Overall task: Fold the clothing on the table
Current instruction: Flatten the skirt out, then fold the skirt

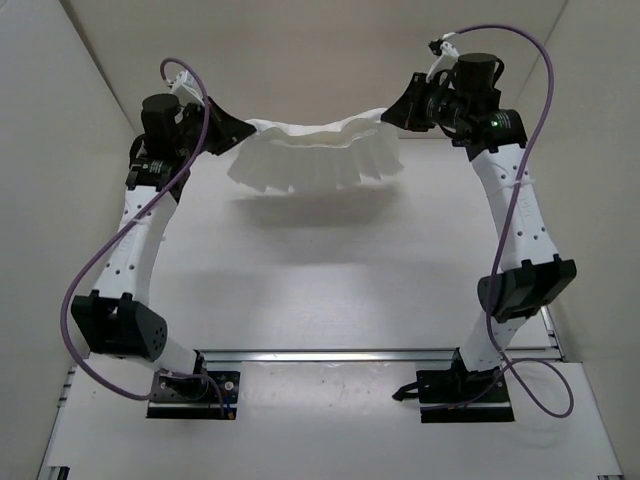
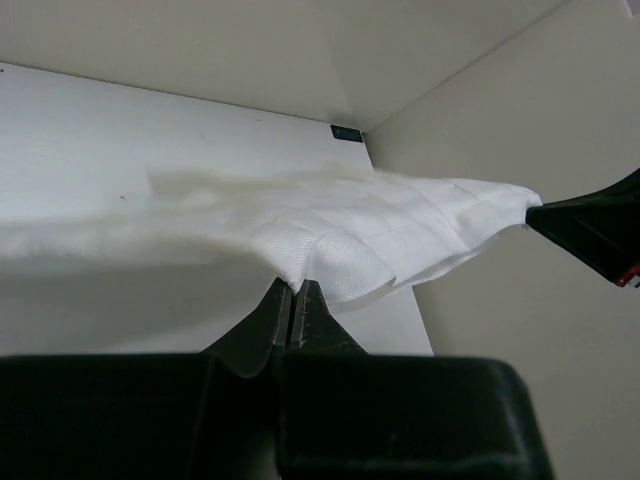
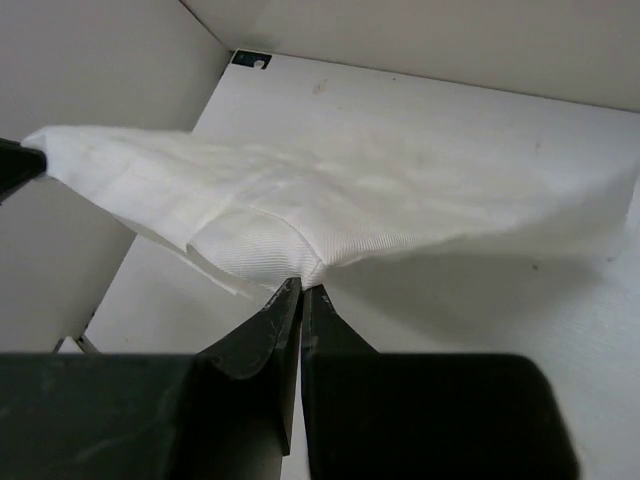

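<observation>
The clothing [image 1: 312,155], a white ribbed fabric piece, hangs stretched in the air between both grippers above the far part of the table [image 1: 320,270]. Its lower edge droops in pleats and casts a shadow on the surface. My left gripper [image 1: 243,130] is shut on the clothing's left end; in the left wrist view the gripper [image 2: 292,288] pinches the cloth [image 2: 380,235]. My right gripper [image 1: 385,112] is shut on the right end; in the right wrist view the gripper [image 3: 302,288] pinches the fabric [image 3: 330,200].
White enclosure walls [image 1: 60,140] stand close on the left, right and back. A black corner bracket [image 2: 346,132] sits at the table's far corner, another bracket [image 3: 250,60] shows in the right wrist view. A metal rail [image 1: 330,355] runs along the near edge by the arm bases.
</observation>
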Tool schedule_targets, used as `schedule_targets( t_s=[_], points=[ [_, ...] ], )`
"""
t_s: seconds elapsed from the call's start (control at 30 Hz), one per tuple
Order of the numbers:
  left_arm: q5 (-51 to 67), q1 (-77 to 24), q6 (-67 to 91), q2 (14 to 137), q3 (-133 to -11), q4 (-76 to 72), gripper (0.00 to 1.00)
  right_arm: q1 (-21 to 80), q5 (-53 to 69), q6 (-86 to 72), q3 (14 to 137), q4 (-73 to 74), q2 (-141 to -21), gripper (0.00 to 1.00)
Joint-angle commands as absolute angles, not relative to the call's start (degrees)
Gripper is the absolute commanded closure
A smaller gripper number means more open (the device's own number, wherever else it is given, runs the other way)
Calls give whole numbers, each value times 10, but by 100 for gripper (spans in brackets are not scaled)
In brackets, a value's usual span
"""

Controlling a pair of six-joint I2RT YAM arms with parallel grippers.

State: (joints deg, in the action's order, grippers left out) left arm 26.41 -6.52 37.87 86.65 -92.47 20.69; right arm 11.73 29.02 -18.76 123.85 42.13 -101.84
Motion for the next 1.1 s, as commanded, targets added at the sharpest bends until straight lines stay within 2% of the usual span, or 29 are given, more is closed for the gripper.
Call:
schedule_targets(
  t_s=[0.0, 0.2, 0.37, 0.43, 0.53, 0.7, 0.9, 1.07],
  points=[
    [274, -73, 372, 802, -877, 176, 100, 102, 305, -173, 1155, 390, -951, 100],
    [261, -98, 413, 721, -544, 65, 100, 104, 309, -203, 824, 260, -870, 100],
    [196, -141, 443, 670, -324, 8, 100, 111, 287, -271, 563, 150, -816, 100],
    [190, -164, 444, 653, -276, 11, 100, 120, 280, -301, 465, 126, -779, 100],
    [180, -207, 437, 607, -220, 46, 100, 147, 249, -300, 422, 180, -748, 99],
    [197, -199, 414, 501, -208, 142, 100, 202, 171, -308, 395, 291, -663, 100],
    [192, -185, 386, 398, -268, 275, 100, 198, 194, -321, 369, 390, -508, 100],
    [188, -236, 413, 335, -260, 323, 100, 198, 200, -322, 372, 447, -448, 100]
  ],
)
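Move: My two hands hold the skirt stretched in the air by two corners of one edge, its middle about 14 cm right of and 12 cm below my left hand and a few cm back. The table spot where it is to be spread lies about 14 cm back, 14 cm right and 36 cm below that hand. From my right hand, the skirt's middle is about 14 cm left, 12 cm below and 3 cm back, the table spot about 15 cm back, 14 cm left and 39 cm below. Still pinching both corners, I swing both hands down together by about 35 cm while sweeping them back over 20 cm, wrists tipping down, to cast the pleated end onto the table ahead. Then I lift the held edge again by some 8 cm, wrists tipping partly back up, my right hand still drawing back. ##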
